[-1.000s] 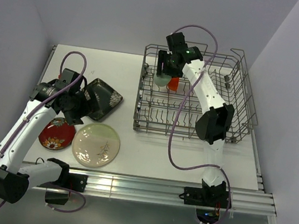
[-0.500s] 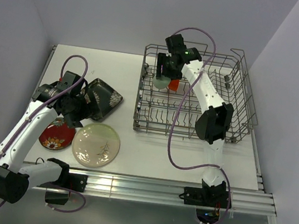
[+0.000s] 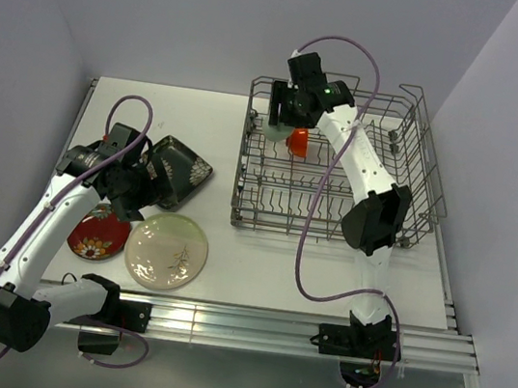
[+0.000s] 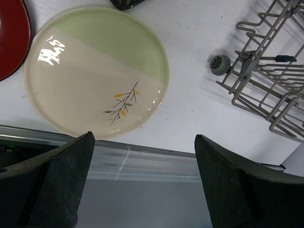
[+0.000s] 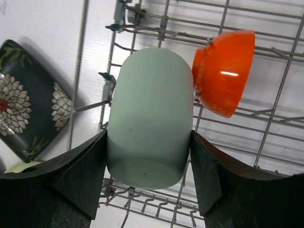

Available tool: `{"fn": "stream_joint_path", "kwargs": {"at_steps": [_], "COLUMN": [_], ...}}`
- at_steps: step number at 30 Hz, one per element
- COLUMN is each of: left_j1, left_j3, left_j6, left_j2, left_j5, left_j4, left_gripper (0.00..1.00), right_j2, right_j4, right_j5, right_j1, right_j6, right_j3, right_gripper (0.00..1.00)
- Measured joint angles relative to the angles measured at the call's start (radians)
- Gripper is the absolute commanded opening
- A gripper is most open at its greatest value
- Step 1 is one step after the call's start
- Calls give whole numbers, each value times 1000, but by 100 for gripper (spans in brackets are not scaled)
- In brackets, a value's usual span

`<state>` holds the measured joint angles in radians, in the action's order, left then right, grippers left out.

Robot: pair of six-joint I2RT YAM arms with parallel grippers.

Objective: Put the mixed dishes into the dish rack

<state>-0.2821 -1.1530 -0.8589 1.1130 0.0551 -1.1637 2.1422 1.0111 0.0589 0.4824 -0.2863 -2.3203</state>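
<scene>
My right gripper [image 5: 148, 137] is shut on the pale green cup [image 5: 149, 114], one finger pressed against each side. It holds the cup upside down over the far left corner of the dish rack [image 3: 417, 179]. The small orange bowl [image 5: 223, 71] lies tilted in the rack just right of the cup. On the table left of the rack lie the black square floral plate [image 3: 182, 171], the small red flowered plate [image 3: 97, 233] and the cream leaf-sprig plate [image 4: 95, 71]. My left gripper [image 4: 145, 142] hangs open and empty above the table, between the black plate and the cream plate.
The rack's near left corner with its small wheel [image 4: 220, 64] shows in the left wrist view. A metal rail [image 3: 268, 327] runs along the table's near edge. Walls close in the table at the back and both sides.
My right gripper has moved the green cup a little toward the rack's far left corner, uncovering more of the orange bowl. The left arm has barely shifted.
</scene>
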Motion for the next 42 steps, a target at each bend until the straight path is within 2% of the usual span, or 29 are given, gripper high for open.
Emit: {"fn": "stream_joint_path", "kwargs": {"at_steps": [18,34,39,40,42], "left_j1": [0,0,0,0,0], "left_j3": [5,17,21,22,27], "left_j6": [-3,-38,-46,-47,-49], "left_j2": [-2,-12,-12,-12,-13], "left_j5": [7,7,7,8,8], "left_j4": [7,7,7,7,8], "left_gripper": [93,92,93,92,93], "right_j2": [-6,70,103,109,124], "right_j4": [-2,-12,-23,-24,-23], "right_j5": [-20,-22,-35,-36,-37], "right_j1": [22,21,21,21,20], "right_j6": [2,16,20,22,26], "right_j3": [32,41,31,24,1], "right_gripper": [0,1,26,35,46]}}
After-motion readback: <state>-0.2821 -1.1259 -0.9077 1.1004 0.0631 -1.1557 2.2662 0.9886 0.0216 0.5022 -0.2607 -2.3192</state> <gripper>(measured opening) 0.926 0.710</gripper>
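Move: The right hand already grips the green cup above the rack; the open spot it is bound for, near the rack's far left corner, lies about 2 cm to the left, 1 cm ahead and 8 cm below. The orange bowl sits some 5 cm right, 2 cm ahead and 8 cm below; the rack's left rail runs about 7 cm left, level fore and aft, 5 cm below. From the left hand the spot is roughly 24 cm ahead, 25 cm right and 4 cm lower. Right hand lowers the gripped cup about 6 cm into the rack left of the orange bowl, easing 2 cm left. ##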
